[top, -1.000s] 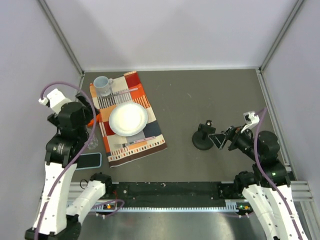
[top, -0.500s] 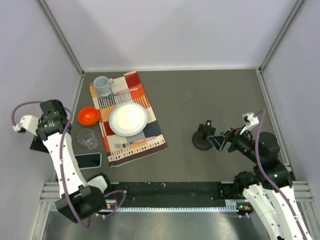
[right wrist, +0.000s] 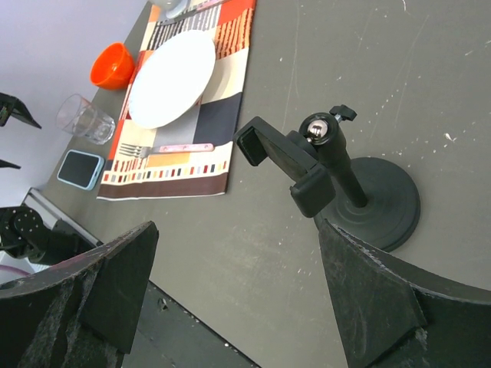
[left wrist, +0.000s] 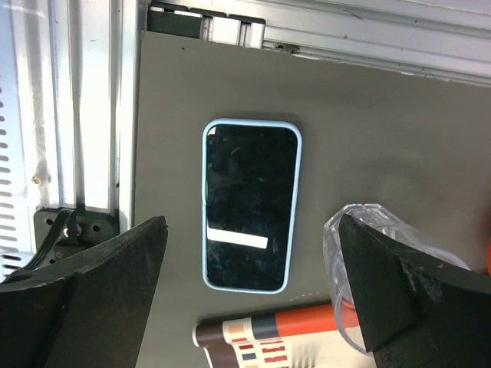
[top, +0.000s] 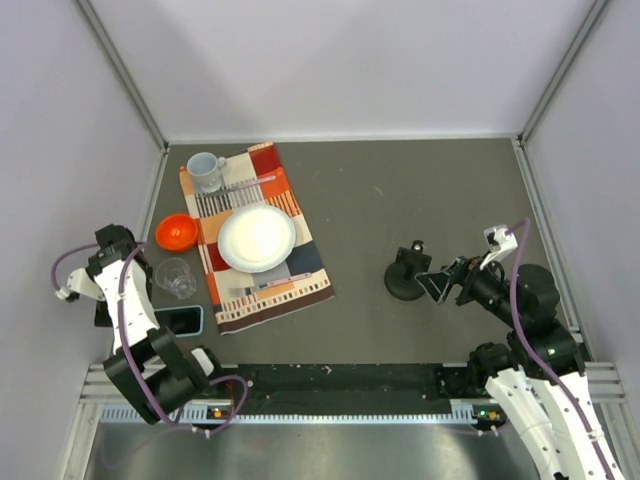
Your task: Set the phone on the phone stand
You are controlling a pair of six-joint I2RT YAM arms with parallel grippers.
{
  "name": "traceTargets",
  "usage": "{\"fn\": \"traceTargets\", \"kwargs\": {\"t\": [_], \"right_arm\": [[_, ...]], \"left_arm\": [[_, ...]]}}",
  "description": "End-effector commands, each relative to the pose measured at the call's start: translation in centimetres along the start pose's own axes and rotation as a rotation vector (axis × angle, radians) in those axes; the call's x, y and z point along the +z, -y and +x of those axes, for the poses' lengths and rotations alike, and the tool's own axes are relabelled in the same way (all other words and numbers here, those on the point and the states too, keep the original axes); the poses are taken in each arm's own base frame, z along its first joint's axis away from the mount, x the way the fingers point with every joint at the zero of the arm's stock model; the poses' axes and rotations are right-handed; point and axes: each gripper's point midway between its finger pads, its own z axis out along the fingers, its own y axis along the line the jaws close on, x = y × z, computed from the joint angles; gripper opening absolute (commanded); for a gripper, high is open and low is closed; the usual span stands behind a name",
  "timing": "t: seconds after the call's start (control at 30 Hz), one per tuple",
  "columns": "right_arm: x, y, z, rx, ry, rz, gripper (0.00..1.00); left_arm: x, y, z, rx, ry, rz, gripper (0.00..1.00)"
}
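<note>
The phone (top: 178,321) lies flat on the dark table at the near left, black screen up in a light blue case. In the left wrist view the phone (left wrist: 251,205) runs lengthwise between my two spread fingers, and the left gripper (left wrist: 252,224) hovers over it open, touching nothing. From above, the left gripper (top: 104,312) sits just left of the phone. The black phone stand (top: 405,275) stands upright at the right, its clip (right wrist: 280,157) empty. My right gripper (top: 443,283) is open just right of the phone stand (right wrist: 341,180), holding nothing.
A clear glass (top: 176,277) stands right behind the phone and close to my left fingertip, shown as the glass (left wrist: 399,224) in the wrist view. An orange bowl (top: 174,232), a patterned placemat (top: 300,270), a white plate (top: 257,238) and a mug (top: 206,171) fill the left half.
The left arm swung out from above the bowl and glass toward the left wall, then came down beside the phone. The right arm and the stand have not moved.
</note>
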Motion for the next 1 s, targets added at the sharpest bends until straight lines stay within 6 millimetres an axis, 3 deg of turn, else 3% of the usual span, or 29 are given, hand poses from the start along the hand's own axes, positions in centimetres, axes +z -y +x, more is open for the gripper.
{"fn": "traceTargets", "kwargs": {"t": [0.0,0.13,0.23,0.43,0.6,0.83,0.97], "right_arm": [[-0.8,-1.4,-1.8,-0.042,0.055,-0.041,0.87],[-0.7,-1.3,-1.7,-0.042,0.049,-0.038,0.87],[-0.7,-1.3,-1.7,-0.043,0.049,-0.04,0.87],[-0.6,-1.4,-1.6,-0.045,0.046,-0.05,0.87],[-0.4,-1.6,-1.5,-0.047,0.047,-0.067,0.87],[-0.3,-1.6,-1.3,-0.044,0.041,-0.071,0.87],[-0.3,-1.6,-1.3,-0.045,0.041,-0.073,0.87]], "left_arm": [[0.8,1.0,-0.4,-0.093,0.02,0.025,0.99],[2.7,0.0,1.4,-0.089,-0.047,-0.035,0.99],[4.1,0.4,2.6,-0.086,-0.086,-0.036,0.99],[6.0,0.9,3.2,-0.065,-0.093,-0.053,0.99],[6.8,1.4,3.5,-0.047,-0.092,-0.038,0.99],[7.5,0.6,5.0,-0.064,-0.143,-0.063,0.99],[7.4,0.1,4.6,-0.077,-0.121,-0.071,0.99]]}}
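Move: The phone lies below the left hand, about 11 cm down, level with it fore and aft, and its middle some 4 cm to the right. The glass stands some 9 cm ahead and 8 cm to the right of that hand, close by the forward finger, with the orange bowl beyond, about 20 cm ahead and 7 cm right. From the right hand the phone is roughly 60 cm to the left, 3 cm back and 21 cm down. The left hand sinks nearly straight down onto the phone, about 9 cm, quickest in the first half and slower after that, its wide-open fingers coming down on either side of the phone's long edges, with the forward finger nudging the glass beside it. Meanwhile the wrist tips some 10 degrees so that the left-slanting fingers point more steeply down, and the fingers stay open, ending close above the phone without gripping it. ##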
